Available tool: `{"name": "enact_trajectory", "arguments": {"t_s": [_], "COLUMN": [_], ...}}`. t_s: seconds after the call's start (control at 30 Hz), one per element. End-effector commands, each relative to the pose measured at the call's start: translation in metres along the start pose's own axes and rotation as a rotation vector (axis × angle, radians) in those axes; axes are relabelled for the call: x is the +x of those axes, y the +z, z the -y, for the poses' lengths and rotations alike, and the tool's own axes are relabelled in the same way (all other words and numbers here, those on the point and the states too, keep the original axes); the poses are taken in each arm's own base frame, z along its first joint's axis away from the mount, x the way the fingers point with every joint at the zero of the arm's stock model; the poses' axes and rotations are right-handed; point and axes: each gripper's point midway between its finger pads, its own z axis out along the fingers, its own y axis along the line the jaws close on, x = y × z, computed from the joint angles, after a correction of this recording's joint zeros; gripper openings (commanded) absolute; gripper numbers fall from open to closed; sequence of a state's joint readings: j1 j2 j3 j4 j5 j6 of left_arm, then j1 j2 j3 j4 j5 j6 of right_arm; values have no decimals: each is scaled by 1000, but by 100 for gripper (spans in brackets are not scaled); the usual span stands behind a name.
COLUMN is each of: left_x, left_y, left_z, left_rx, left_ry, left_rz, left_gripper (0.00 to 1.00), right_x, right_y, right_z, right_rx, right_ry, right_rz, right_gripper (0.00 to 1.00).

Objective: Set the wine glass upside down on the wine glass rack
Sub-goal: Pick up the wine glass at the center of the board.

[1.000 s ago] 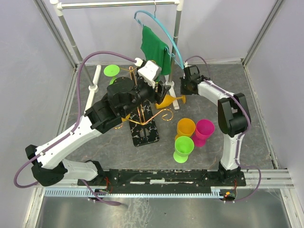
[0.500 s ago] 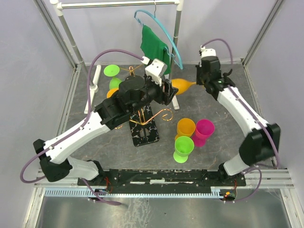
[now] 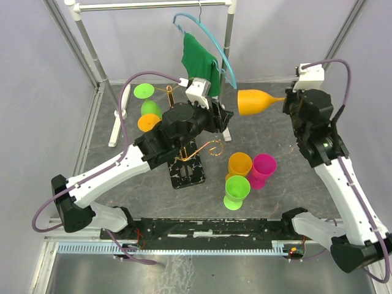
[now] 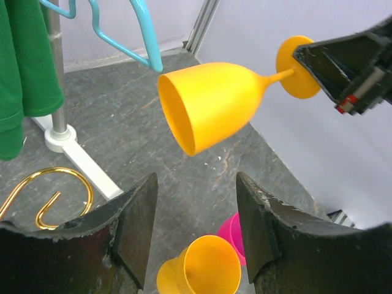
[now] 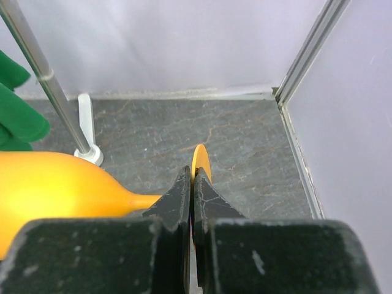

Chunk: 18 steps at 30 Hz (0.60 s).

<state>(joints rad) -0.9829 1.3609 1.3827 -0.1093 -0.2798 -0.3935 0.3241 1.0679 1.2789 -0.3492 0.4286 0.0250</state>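
An orange wine glass (image 3: 252,102) lies sideways in the air, its mouth toward the left arm. My right gripper (image 3: 289,101) is shut on its round foot (image 5: 200,162), and the bowl (image 5: 49,190) stretches off to the left. In the left wrist view, the glass (image 4: 211,104) hangs above and ahead of my left gripper (image 4: 195,181), which is open with nothing between its fingers. The gold wine glass rack (image 3: 185,150) stands on its black marbled base (image 3: 190,173) under the left arm (image 3: 177,125). One gold scroll (image 4: 46,190) shows near the left fingers.
A green glass (image 3: 149,108) and an orange glass (image 3: 148,122) hang at the rack's left side. Orange (image 3: 239,164), pink (image 3: 264,166) and green (image 3: 236,188) glasses stand on the table right of the rack. The white clothes rail (image 3: 230,43) carries a green cloth (image 3: 199,61) and blue hanger (image 3: 211,43).
My right arm has lifted the orange glass off the table and swung up and to the right with it. The left gripper has shifted slightly to the right and its jaws have narrowed a little.
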Motion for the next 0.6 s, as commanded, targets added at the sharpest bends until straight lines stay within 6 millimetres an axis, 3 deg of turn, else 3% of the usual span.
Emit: {"name": "enact_trajectory", "arguments": {"t_s": [0.0, 0.2, 0.57], "left_x": [-25, -32, -28], "left_y": [4, -2, -1], "left_z": [14, 26, 42], "left_rx": [51, 117, 212], "left_ry": [-113, -129, -178], "left_rz": [110, 126, 122], "left_gripper": [61, 61, 56], "right_x": [-24, -32, -40], "right_y": [-16, -34, -57], "right_z": [4, -9, -25], "right_rx": [-23, -126, -248], "right_ry": [49, 140, 290], "right_rz": [97, 122, 163], "right_gripper": [1, 1, 1]}}
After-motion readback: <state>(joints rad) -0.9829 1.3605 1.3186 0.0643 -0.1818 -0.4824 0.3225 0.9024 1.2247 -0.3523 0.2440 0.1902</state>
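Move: The wine glass hangs sideways from the right fingers, pinched by its foot, bowl about 10 cm to that hand's left. From the open left hand the bowl is some 7 cm ahead and 9 cm right, about level; from the right hand the left fingers are roughly 19 cm left and 7 cm back. Far below the left hand, 27 cm or so, stand the orange glass 5 cm right and the pink glass 14 cm right, neither ahead nor back. Still pinching the foot of the wine glass, the right hand draws it back about 4 cm, also up and to the left, towards the left gripper, turning some 10 degrees counter-clockwise and rolling its left side up. The left hand, fingers staying open, eases about 2 cm right to meet the bowl, rising and drawing back slightly, and rolls its left side down; the rim comes close to its fingertips, though no touch can be made out. ##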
